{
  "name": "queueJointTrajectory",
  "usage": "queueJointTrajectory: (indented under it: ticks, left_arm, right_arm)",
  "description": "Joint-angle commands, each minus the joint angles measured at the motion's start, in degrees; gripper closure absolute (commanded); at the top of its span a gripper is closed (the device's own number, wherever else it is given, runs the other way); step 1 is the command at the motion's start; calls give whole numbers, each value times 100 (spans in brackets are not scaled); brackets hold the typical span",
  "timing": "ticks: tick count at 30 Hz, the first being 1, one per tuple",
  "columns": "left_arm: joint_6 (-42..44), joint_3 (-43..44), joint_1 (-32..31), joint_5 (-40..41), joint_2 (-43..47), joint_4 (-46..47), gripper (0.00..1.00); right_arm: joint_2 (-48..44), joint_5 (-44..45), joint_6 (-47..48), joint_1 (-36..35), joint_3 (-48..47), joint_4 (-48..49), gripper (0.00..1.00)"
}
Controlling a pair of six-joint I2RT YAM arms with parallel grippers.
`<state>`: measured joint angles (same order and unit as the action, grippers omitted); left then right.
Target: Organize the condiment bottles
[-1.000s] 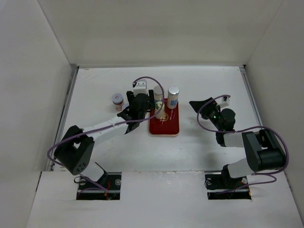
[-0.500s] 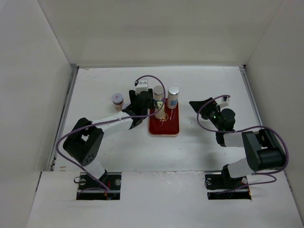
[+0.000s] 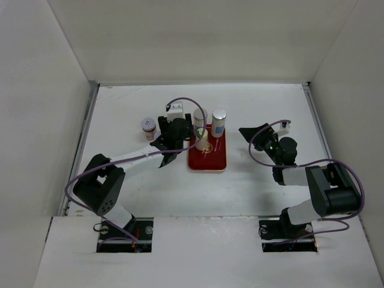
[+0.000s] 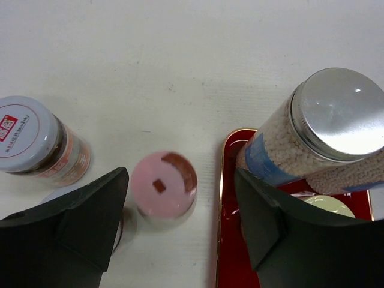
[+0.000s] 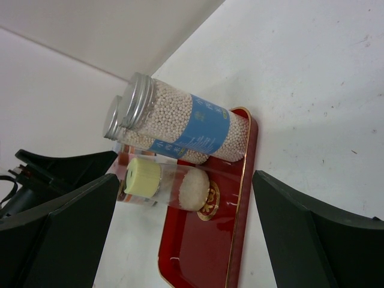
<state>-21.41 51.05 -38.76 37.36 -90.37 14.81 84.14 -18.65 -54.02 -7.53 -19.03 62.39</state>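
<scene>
In the left wrist view a pink-lidded jar [image 4: 163, 186] stands on the table just left of the red tray [image 4: 231, 252]. My left gripper [image 4: 180, 198] is open around it, with a gap on each side. A white-lidded jar [image 4: 36, 141] stands further left. Two tall silver-capped bottles [image 3: 200, 117] [image 3: 219, 120] and a yellow-lidded jar [image 3: 202, 140] stand on the tray [image 3: 210, 161]. My right gripper [image 3: 245, 133] hangs open to the right of the tray, holding nothing. Its own view shows the tall bottles [image 5: 192, 129] and the yellow-lidded jar [image 5: 159, 186].
The work surface is a white table [image 3: 252, 180] with white walls on three sides. The white-lidded jar [image 3: 148, 126] stands beside another jar near the left arm's wrist. The near half of the tray [image 5: 204, 252] is bare.
The left gripper swung slightly right toward the tray, then came back left, and its jaws narrowed and widened again. The right arm has not moved.
</scene>
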Motion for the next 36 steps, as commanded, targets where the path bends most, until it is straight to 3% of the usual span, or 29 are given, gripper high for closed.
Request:
queueJointTrajectory:
  ticks: [1, 6, 16, 21, 24, 28, 36]
  left_arm:
    - [-83, -200, -21, 122, 546, 435, 30]
    - [-83, -324, 22, 114, 600, 576, 31]
    - [-74, 247, 101, 25, -253, 224, 38]
    - [-39, 476, 163, -10, -464, 180, 46]
    - [-65, 486, 198, -54, -509, 154, 62]
    - [-56, 249, 93, 16, 78, 294, 72]
    - [67, -314, -407, 175, 2206, 295, 73]
  right_arm:
    - [15, -103, -38, -16, -163, 520, 0]
    - [32, -112, -38, -16, -180, 520, 0]
    - [24, -121, -38, -16, -180, 520, 0]
    - [-2, -121, -38, -16, -172, 520, 0]
    - [6, -121, -38, -16, -154, 529, 0]
    - [-3, -112, -38, -16, -154, 529, 0]
    - [50, -138, -47, -16, -180, 537, 0]
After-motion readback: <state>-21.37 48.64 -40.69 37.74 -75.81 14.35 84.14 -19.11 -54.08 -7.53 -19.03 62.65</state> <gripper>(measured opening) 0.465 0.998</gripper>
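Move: The pink-capped bottle stands between the left hand's open fingers, about 2 cm ahead, its middle some 6 cm below. Around it, counted from the left hand: a brown jar 7 cm left and level, another jar 12 cm left and 5 cm ahead, the yellow-capped bottle 9 cm right and 1 cm ahead, a silver-lidded bottle 9 cm right and 7 cm ahead. From the right hand the pink-capped bottle lies roughly 29 cm left, 3 cm ahead. After a small rise, the left hand sinks 4 cm, pinches the pink-capped bottle, lifts 10 cm and draws back. ##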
